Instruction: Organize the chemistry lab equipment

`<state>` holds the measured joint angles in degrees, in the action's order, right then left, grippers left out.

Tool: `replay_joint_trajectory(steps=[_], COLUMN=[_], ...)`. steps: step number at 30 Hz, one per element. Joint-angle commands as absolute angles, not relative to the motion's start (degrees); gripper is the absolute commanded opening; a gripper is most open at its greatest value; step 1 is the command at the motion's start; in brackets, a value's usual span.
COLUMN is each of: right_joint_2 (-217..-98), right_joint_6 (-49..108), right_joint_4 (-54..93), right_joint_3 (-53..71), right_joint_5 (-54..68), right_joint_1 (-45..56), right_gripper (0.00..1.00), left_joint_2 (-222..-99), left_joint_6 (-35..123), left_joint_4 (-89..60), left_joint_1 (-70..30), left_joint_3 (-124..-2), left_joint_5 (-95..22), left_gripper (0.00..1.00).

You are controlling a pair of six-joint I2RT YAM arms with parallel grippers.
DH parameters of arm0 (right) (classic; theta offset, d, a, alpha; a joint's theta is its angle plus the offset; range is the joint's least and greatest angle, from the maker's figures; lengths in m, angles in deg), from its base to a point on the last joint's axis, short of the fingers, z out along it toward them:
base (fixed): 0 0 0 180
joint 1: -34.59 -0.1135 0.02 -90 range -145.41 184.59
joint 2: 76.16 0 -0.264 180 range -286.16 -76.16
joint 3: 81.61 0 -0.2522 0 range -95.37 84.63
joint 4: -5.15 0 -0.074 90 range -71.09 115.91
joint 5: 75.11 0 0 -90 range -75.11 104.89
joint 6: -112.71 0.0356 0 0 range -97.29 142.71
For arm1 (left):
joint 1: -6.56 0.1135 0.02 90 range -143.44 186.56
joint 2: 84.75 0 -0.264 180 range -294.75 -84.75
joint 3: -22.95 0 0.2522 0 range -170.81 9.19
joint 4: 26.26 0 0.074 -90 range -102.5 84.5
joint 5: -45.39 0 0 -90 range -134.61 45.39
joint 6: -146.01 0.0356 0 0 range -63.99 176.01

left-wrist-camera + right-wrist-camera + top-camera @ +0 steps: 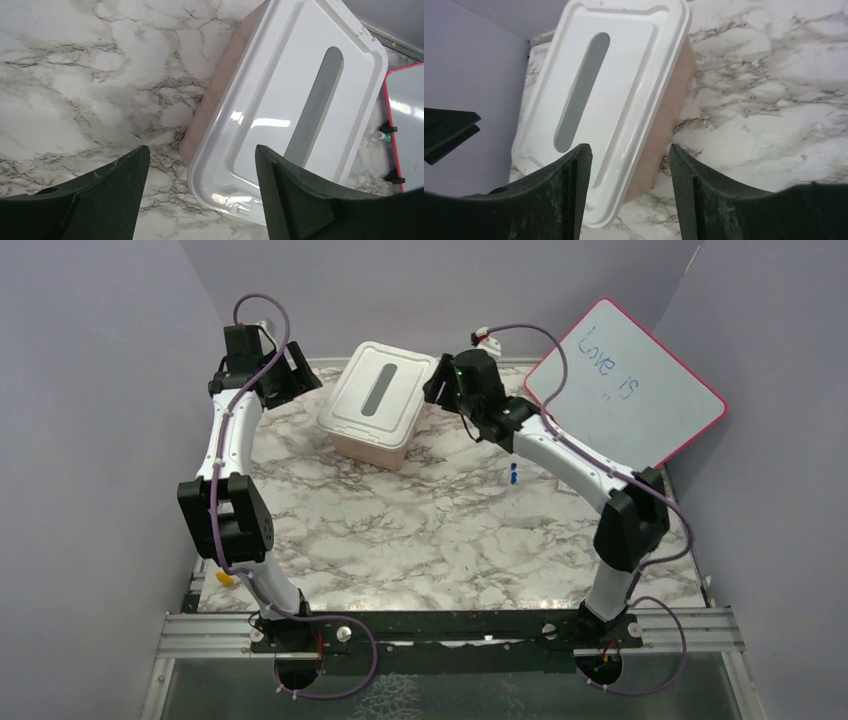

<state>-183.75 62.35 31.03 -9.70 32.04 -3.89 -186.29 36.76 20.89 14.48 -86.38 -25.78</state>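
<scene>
Of the lab equipment, only a tiny blue piece (513, 475) shows, lying on the marble right of centre. A small teal-capped item (381, 135) lies by the whiteboard's foot. My left gripper (292, 377) (201, 150) hovers open beside the left end of the pink tub (372, 442), its jaws wide above the tub's near corner and holding nothing. At the tub's right end my right gripper (437, 390) (629, 147) is also open and empty, over the edge of the white lid (604, 85).
The lid (378, 390) covers the tub at the back centre. A red-framed whiteboard (625, 380) leans at the back right. A small yellow object (225, 578) sits at the table's near left edge. Grey walls enclose the table (420, 540).
</scene>
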Motion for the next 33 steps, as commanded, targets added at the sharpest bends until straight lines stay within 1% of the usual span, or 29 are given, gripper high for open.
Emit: replay_joint_trajectory(steps=[1,6,11,16,18,20,22,25,28,33], right_joint_2=[-171.1,-158.5,-144.1,-131.3,-127.1,-123.4,-120.2,-115.6,-112.3,-109.0], right_joint_6=[54.1,50.0,49.4,50.3,51.6,53.3,55.6,56.9,57.1,56.3], right_joint_4=[30.5,34.0,44.3,57.1,61.8,65.7,69.3,73.3,76.1,79.8], right_joint_3=[-4.0,8.0,16.3,20.2,20.7,20.8,20.1,18.1,14.8,8.2], right_joint_5=[36.9,37.6,39.9,43.4,45.5,47.9,49.9,51.4,53.7,58.5], right_joint_1=[-3.5,-3.5,-3.5,-3.5,-3.5,-3.5,-3.5,-3.5,-3.5,-3.5], right_gripper=[0.63,0.64,0.64,0.65,0.65,0.65,0.65,0.65,0.65,0.65], left_joint_2=[-181.3,-173.3,-162.6,-152.3,-147.8,-143.5,-139.1,-133.2,-129.0,-124.8], left_joint_6=[39.8,39.1,37.9,39.1,39.2,38.8,39.0,39.9,40.7,41.2], left_joint_4=[23.8,22.1,17.6,17.1,17.4,18.3,19.1,22.9,28.0,32.5], left_joint_1=[14.7,13.6,8.2,1.4,0.8,0.7,0.7,0.4,0.0,-0.4], left_joint_3=[-86.1,-81.5,-72.7,-63.7,-60.7,-59.1,-57.8,-57.5,-59.7,-62.8], left_joint_5=[-29.2,-25.8,-23.9,-23.8,-23.4,-24.4,-25.2,-31.9,-42.0,-45.7], left_gripper=[0.80,0.86,0.89,0.92,0.94,0.98,0.99,0.99,0.99,0.99])
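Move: The lidded box's white lid lies about 13 cm to the left hand's right, level with it fore and aft and some 6 cm below. From the right hand the same lid is about 11 cm to the left, 2 cm ahead and 6 cm lower. Some 21 cm below the right hand lie the blue-capped tubes, 12 cm back and 14 cm right, and the green marker, 22 cm right and 2 cm back. Already clear of the lid, both empty hands withdraw together: the right sweeps some 27 cm back and 29 cm to its right, passing over the blue-capped tubes and climbing 12 cm, with its fingers kept partly open while the wrist swings about 15 degrees clockwise and tips up a little. The left pulls back about 24 cm from the box and rises 13 cm, swerving right and then partly back left on the way, its fingers spreading to fully open as the wrist tips up by some 25 degrees. ##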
